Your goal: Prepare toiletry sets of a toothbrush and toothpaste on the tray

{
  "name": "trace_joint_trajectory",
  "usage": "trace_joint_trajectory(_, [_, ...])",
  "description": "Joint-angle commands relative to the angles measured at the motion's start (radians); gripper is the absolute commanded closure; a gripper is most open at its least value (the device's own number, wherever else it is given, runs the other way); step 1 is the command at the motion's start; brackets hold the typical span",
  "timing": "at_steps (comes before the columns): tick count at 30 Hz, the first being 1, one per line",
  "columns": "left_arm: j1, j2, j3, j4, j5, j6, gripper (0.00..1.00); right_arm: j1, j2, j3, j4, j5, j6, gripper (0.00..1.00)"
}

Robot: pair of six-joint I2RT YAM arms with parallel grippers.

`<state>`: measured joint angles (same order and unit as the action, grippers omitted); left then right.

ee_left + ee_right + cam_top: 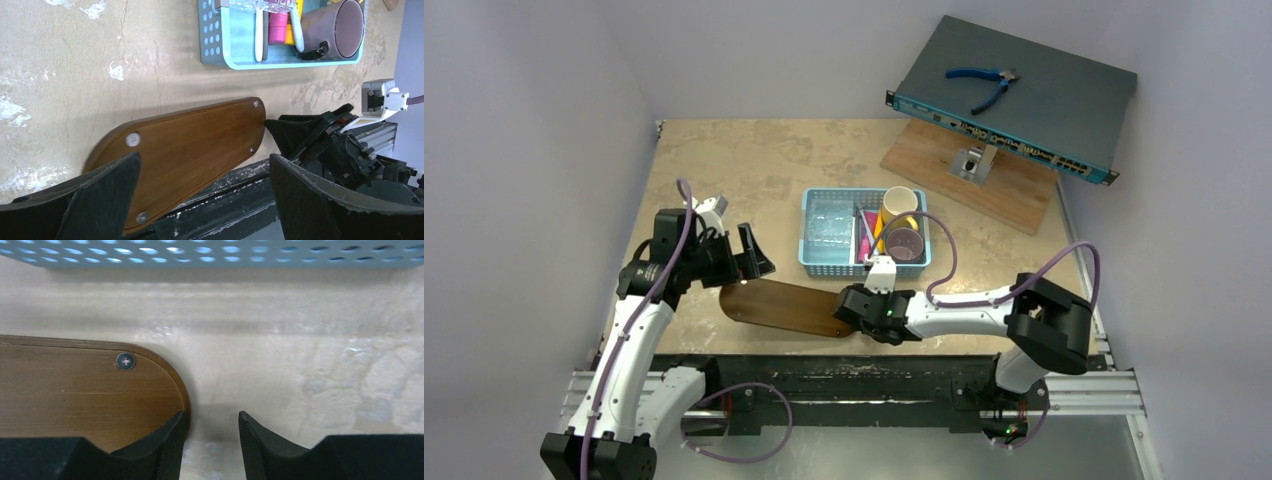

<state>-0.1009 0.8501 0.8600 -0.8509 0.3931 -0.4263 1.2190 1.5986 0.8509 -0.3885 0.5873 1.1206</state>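
Observation:
The dark-brown oval tray [784,307] lies near the table's front edge with small round pads and screws facing up [190,150]. Nothing rests on it. My right gripper [842,312] is low at the tray's right end. It is open, with one finger [172,440] over the rounded rim [150,385] and bare table between the jaws [212,425]. My left gripper [756,255] hovers wide open and empty above the tray's left end [205,156]. A pink tube [278,27], a yellow tube [290,35] and a pale toothbrush [258,35] lie in the basket.
The light-blue mesh basket [816,262] sits just behind the tray and also holds a purple cup [905,244], a cream cup [899,205] and a clear packet [829,228]. At the back right, a network switch [1044,100] with blue pliers [984,82] stands on a lighter wooden board [924,160].

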Motion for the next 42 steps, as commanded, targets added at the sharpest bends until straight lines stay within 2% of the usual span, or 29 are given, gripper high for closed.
trace_joint_trajectory(1, [-0.004, -0.011, 0.008, 0.011, 0.003, 0.017, 0.0, -0.017, -0.038, -0.07, -0.144, 0.048, 0.034, 0.55])
trace_joint_trajectory(25, [-0.004, -0.007, 0.009, 0.011, 0.008, 0.016, 0.0, -0.111, -0.32, -0.212, -0.274, 0.07, 0.058, 0.55])
trace_joint_trajectory(42, [-0.004, -0.012, 0.006, 0.015, 0.033, 0.02, 0.0, -0.152, -0.378, -0.204, -0.419, 0.082, 0.2, 0.55])
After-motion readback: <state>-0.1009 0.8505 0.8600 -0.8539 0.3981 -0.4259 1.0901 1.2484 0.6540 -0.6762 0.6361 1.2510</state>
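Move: The tray lies lengthwise to the right hand's left, its middle about 15 cm left, 2 cm farther out and barely 1 cm below; the hand's left fingertip is already on its right end. The blue basket's middle is roughly 16 cm straight ahead, with the purple mug in it about 14 cm ahead and 8 cm right. For the idle left hand, the tray's middle is some 9 cm right, 3 cm back and 16 cm below. With its left fingertip staying hooked on the rim at the tray's right end and the other finger clear beyond it, the right hand drags the tray to the right along the near side of the basket, about 12 cm in all. It is quick at first, slows after 9 cm while rising a centimetre or two, then draws on; the wrist turns some 15 degrees clockwise and the fingers stay half open. ##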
